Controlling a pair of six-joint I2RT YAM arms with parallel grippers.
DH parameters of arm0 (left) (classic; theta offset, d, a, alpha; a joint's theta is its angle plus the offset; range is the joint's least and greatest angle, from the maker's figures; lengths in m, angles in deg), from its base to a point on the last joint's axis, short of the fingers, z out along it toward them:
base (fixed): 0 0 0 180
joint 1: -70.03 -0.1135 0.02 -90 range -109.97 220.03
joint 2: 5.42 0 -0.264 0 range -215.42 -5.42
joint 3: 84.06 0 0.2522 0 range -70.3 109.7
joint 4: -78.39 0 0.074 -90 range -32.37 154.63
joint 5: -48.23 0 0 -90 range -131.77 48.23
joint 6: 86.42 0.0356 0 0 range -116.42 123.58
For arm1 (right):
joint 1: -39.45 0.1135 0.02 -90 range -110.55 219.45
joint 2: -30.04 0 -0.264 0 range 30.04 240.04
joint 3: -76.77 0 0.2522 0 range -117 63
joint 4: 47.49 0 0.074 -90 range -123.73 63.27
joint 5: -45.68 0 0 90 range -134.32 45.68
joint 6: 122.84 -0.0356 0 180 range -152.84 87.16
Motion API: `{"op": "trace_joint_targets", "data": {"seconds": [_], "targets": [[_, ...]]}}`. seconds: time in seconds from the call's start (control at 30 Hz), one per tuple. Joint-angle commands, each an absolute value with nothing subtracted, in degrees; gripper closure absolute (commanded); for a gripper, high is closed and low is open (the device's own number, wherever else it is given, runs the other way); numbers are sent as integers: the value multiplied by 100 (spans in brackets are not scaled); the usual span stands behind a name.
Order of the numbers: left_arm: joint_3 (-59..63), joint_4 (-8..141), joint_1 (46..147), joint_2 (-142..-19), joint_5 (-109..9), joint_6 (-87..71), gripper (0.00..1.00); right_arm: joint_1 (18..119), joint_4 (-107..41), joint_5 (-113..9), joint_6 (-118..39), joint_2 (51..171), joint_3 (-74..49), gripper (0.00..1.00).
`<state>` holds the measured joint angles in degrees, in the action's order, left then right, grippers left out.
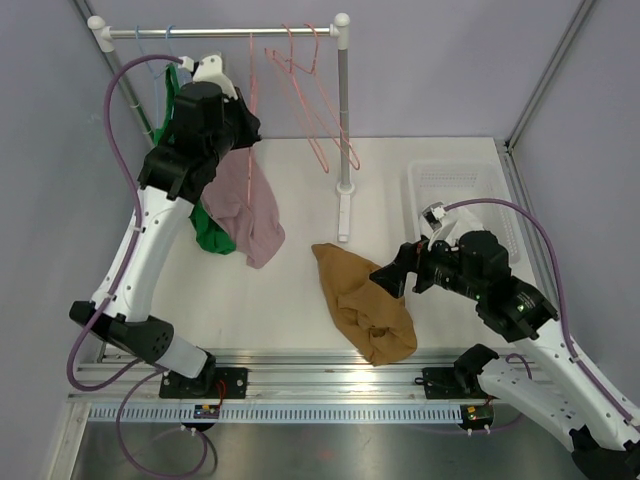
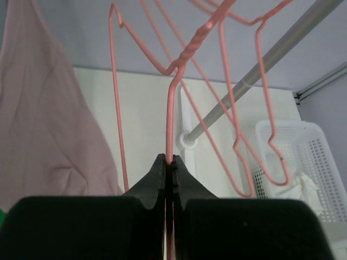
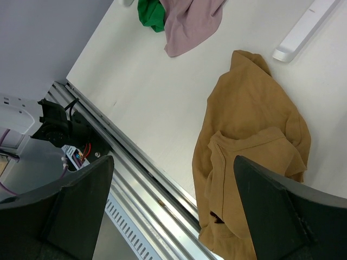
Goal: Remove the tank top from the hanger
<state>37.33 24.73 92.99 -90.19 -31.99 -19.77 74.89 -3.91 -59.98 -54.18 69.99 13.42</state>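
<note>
The tank top [image 1: 362, 300] is a mustard-brown garment lying crumpled on the white table, off any hanger; it fills the right half of the right wrist view [image 3: 255, 124]. My right gripper [image 1: 390, 278] hovers above its back right side, jaws wide open and empty [image 3: 173, 162]. My left gripper [image 1: 248, 128] is up by the rack, shut on the wire of a bare pink hanger [image 1: 252, 75] that hangs from the rod. The thin wire [image 2: 172, 108] runs down between the closed fingertips of the left gripper [image 2: 169, 158].
A pink garment [image 1: 250, 205] and a green one [image 1: 212, 235] hang at the rack's left, under my left arm. More bare pink hangers [image 1: 310, 90] hang from the rod [image 1: 230, 32] near the post [image 1: 345, 110]. A white basket [image 1: 460, 190] sits back right. Metal rails [image 1: 300, 365] line the near edge.
</note>
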Motion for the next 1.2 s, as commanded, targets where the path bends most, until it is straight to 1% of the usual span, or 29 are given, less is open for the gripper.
{"op": "trace_joint_targets", "data": {"seconds": [0.0, 0.13, 0.17, 0.3, 0.5, 0.73, 0.77, 0.8, 0.87, 0.9, 1.0, 1.03, 1.07, 1.13, 1.17], "targets": [[4640, 2807, 9209, -9303, -3632, -1681, 100, 7461, -543, -6066, -5411, 7047, 1414, 0], [5537, 2641, 9051, -10128, -3799, -1716, 100, 7461, -569, -6075, -5411, 7109, 1405, 1], [5947, 2596, 8972, -10304, -3886, -1725, 100, 7461, -569, -6093, -5419, 7109, 1387, 1], [6478, 2473, 8822, -10894, -4010, -1821, 100, 7461, -709, -6189, -5525, 7065, 1475, 1], [6496, 2675, 8629, -11246, -4290, -1988, 100, 7461, -868, -6321, -5639, 7170, 1642, 1], [5803, 2877, 8637, -11036, -4449, -2033, 100, 7461, -974, -6164, -5692, 7389, 1669, 1], [5680, 2895, 8637, -10992, -4528, -2050, 96, 7470, -982, -6111, -5709, 7416, 1677, 0], [5653, 2904, 8637, -10948, -4554, -2050, 87, 7461, -1008, -6093, -5692, 7451, 1695, 1], [5635, 2860, 8637, -10834, -4651, -2059, 82, 7470, -1105, -6014, -5727, 7618, 1748, 1], [5626, 2834, 8637, -10781, -4669, -2059, 69, 7470, -1105, -5875, -5753, 7706, 1748, 1], [5469, 2728, 8637, -10500, -4687, -2041, 47, 7557, -948, -5418, -5789, 8224, 1660, 0], [5407, 2667, 8637, -10273, -4591, -2007, 2, 7627, -843, -5233, -5806, 8512, 1599, 1], [5337, 2623, 8637, -10141, -4546, -1980, 1, 7706, -807, -4788, -5815, 8663, 1581, 0], [4900, 2631, 8637, -9789, -4493, -1919, 1, 8056, -789, -4468, -5841, 9075, 1537, 1], [4697, 2631, 8637, -9379, -4450, -1918, 1, 8206, -763, -4015, -5850, 9243, 1519, 0]]}}
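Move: The left hand already holds the empty pink hanger; the rack's rod lies about 12 cm ahead of it, 1 cm right and 13 cm above. Two empty hangers hang about 10 cm ahead and 12 cm right of that hand, the pink garment 8 cm ahead, 7 cm left and 15 cm below. From the open right hand, the brown tank top lies level fore-and-aft, 4 cm left and some 18 cm down; the white basket 24 cm ahead, 24 cm right. Left arcs 11 cm forward, hooks hanger onto rod, opens, withdraws; right sinks 10 cm towards brown tank top. ##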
